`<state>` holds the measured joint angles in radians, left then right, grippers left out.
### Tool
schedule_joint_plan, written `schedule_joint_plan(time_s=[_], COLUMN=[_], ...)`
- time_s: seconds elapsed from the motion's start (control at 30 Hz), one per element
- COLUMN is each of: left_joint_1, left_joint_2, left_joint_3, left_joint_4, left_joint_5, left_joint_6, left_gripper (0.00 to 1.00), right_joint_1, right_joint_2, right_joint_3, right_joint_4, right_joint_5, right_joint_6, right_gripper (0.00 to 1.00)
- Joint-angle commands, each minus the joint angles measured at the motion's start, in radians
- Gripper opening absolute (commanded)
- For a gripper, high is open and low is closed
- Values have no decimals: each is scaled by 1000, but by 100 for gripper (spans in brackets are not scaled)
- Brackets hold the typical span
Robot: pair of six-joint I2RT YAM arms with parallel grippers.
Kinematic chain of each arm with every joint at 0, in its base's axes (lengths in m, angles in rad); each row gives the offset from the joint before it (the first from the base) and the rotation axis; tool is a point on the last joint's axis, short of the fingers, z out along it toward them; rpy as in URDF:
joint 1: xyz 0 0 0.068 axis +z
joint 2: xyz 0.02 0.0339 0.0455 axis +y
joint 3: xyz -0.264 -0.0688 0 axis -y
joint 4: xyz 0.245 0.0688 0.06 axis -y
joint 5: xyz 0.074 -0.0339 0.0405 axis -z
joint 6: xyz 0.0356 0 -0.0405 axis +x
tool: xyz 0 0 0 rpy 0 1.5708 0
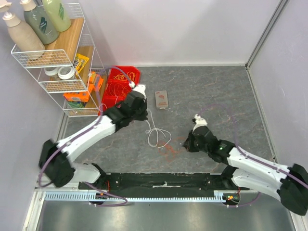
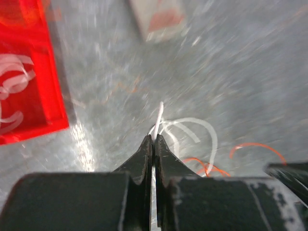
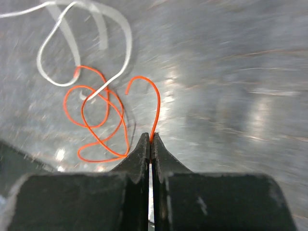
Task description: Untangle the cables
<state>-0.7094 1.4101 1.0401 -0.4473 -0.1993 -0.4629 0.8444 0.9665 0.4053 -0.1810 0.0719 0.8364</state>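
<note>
A white cable lies in loops on the grey table, tangled with a thin orange cable just to its right. My left gripper is shut on the white cable, whose end sticks out past the fingertips; in the top view this gripper sits above the loops. On the other side, my right gripper is shut on one end of the orange cable. The orange coils cross the white cable to the left of it. In the top view the right gripper is right of the tangle.
A red basket holding more orange cables stands behind the left arm, next to a white wire rack with bottles and tape. A small flat pink-and-grey card lies behind the tangle. White walls close off the table's back and right.
</note>
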Motion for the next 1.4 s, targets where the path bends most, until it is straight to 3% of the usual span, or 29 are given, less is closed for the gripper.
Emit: schedule_joint_plan(time_s=[0.0, 0.17, 0.33, 0.4, 0.6, 1.0, 1.37], left_joint_1=[-2, -2, -4, -2, -2, 40, 277], left_joint_2=[-268, -483, -574, -565, -471, -264, -227], left_joint_3=[96, 121, 173, 215, 293, 351, 285], left_joint_4=[21, 99, 186, 188, 177, 274, 252], left_joint_5=[-2, 14, 41, 37, -161, -402, -357], left_joint_6=[113, 139, 217, 271, 303, 290, 171], left_gripper=[2, 2, 2, 2, 2, 2, 2], right_joint_1=[-94, -133, -136, -136, -136, -136, -136], right_joint_2=[-106, -132, -97, -103, -166, -241, -236], right_joint_3=[73, 142, 129, 104, 56, 58, 63], right_joint_4=[-274, -336, -327, -299, -256, -272, -275], right_joint_5=[239, 302, 264, 221, 126, 124, 134], right_joint_6=[-19, -48, -53, -59, -62, -68, -72], right_gripper=[0, 0, 0, 0, 0, 0, 0])
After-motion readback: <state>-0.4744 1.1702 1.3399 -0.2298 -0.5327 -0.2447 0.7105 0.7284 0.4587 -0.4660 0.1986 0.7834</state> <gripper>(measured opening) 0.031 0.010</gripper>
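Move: The left hand, holding the end of the white cable, has the red bin's middle about 15 cm ahead, 14 cm to its left and 10 cm below. The white loops lie some 8 cm back and 7 cm to its right, the grey box 13 cm ahead and 9 cm right. The right hand pinches the orange cable's end, with the orange coil about 8 cm to its left, level with it and 6 cm below; the white loops are 14 cm left and 6 cm ahead. Straight up at first, fast, the left hand hoists the pinched white cable some 30 cm while its fingers swing up about 45 degrees, then carries it forward and left towards a place high over the red bin, turning counter-clockwise. Meanwhile the right hand, keeping its pinch on the orange cable, draws it rightward about 7 cm, away from the white loops, turns slightly clockwise, rises a little and holds there. ##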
